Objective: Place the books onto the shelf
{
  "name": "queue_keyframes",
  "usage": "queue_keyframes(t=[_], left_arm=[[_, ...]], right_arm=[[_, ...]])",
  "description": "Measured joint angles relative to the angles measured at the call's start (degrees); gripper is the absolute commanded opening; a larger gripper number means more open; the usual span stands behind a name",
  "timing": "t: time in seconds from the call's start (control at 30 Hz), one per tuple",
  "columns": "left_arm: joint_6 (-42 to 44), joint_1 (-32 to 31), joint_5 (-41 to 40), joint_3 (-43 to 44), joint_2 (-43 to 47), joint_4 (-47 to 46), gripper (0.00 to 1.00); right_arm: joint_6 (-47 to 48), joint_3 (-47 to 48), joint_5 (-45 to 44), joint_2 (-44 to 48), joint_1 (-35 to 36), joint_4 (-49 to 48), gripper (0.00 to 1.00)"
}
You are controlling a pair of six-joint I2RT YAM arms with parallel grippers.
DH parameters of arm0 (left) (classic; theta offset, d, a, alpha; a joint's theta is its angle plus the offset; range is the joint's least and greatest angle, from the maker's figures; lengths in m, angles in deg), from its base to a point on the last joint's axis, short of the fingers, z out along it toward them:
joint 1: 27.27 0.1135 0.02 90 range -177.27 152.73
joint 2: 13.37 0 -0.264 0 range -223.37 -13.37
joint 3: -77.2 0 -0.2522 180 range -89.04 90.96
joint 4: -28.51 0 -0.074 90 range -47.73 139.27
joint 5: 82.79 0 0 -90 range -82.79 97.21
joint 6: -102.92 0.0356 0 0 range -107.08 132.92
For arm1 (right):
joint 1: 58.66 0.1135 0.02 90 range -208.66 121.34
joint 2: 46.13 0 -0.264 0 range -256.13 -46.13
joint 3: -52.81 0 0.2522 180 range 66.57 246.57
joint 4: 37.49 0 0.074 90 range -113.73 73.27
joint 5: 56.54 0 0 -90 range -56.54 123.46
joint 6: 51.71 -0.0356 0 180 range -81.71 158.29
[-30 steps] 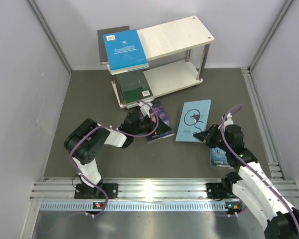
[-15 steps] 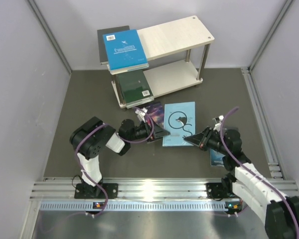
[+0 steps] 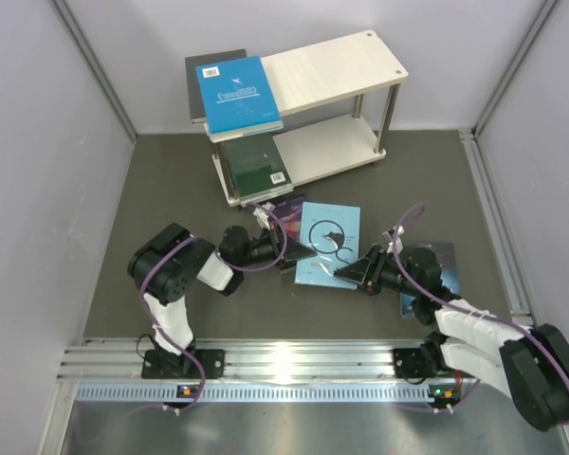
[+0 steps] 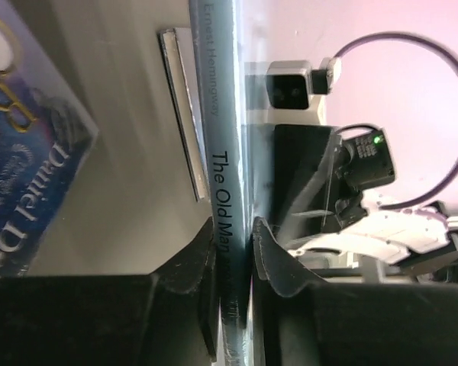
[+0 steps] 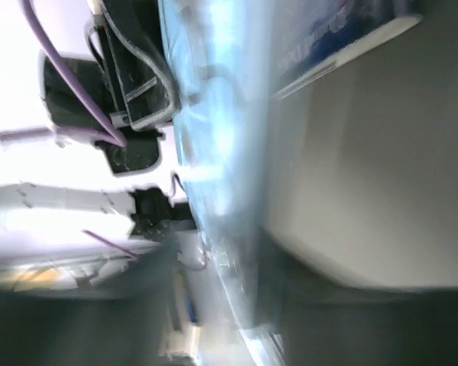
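A light blue book (image 3: pixel 327 237) hangs tilted just above the mat between my two arms. My left gripper (image 3: pixel 292 254) is shut on its spine (image 4: pixel 223 137), both fingers (image 4: pixel 271 255) pressed flat against the covers. From the other side my right gripper (image 3: pixel 346 273) straddles the book's lower right edge (image 5: pixel 214 137); that view is blurred, so its hold is unclear. The shelf (image 3: pixel 332 62) stands at the back. A bright blue book (image 3: pixel 237 93) lies over a dark one (image 3: pixel 209 68) on its top board, and a dark green book (image 3: pixel 256 163) is on the lower board.
A starry dark blue book (image 3: pixel 289 210) lies flat on the mat by my left gripper, its cover also showing as the starry book (image 4: pixel 30 152) in the left wrist view. Another dark blue book (image 3: pixel 438 267) lies behind my right arm. Grey walls enclose the mat.
The right gripper has carried the light blue book leftwards across the mat. My left gripper swung round from the starry book and closed on the light blue book's spine.
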Motion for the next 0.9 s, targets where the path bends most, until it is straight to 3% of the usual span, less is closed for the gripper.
queue_keyframes(t=[0.03,0.07,0.17,0.3,0.6,0.9], left_arm=[[0.8,-0.4,-0.5,-0.4,1.1,0.1,0.0],[1.9,-0.9,-1.5,-1.1,2.4,0.7,0.0],[5.0,-1.7,-4.8,-4.2,7.4,1.6,0.0],[8.2,-2.0,-11.0,-7.6,17.8,5.7,0.0],[8.1,-2.2,-27.6,-11.5,31.8,16.1,0.0],[3.0,-5.9,-37.3,-13.6,31.8,15.6,0.0]], right_arm=[[1.9,0.7,-0.1,1.8,0.5,3.3,0.75],[3.6,1.6,-0.2,3.6,1.4,6.2,1.0],[8.8,4.5,-1.6,10.8,2.7,15.3,1.0],[11.5,5.5,-4.8,18.4,2.8,20.2,1.0],[3.1,-2.9,-10.8,21.7,5.0,14.8,1.0],[-2.8,-2.8,-18.2,18.0,7.8,6.2,1.0]])
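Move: The left fingers already grip the light-blue book's left edge. From that hand, the dark green book on the lower shelf board lies about 23 cm ahead, 14 cm left and 5 cm lower; the Robinson Crusoe book is 6 cm ahead, 3 cm left, some 9 cm below. The light-blue book's middle is roughly 7 cm ahead and 5 cm left of the right hand, about level; the last table book lies 22 cm right, 1 cm back, 10 cm below. Right fingers open, freeing the light-blue book; left carries it shelfward, 6 cm up and left, turning 30° counter-clockwise. ##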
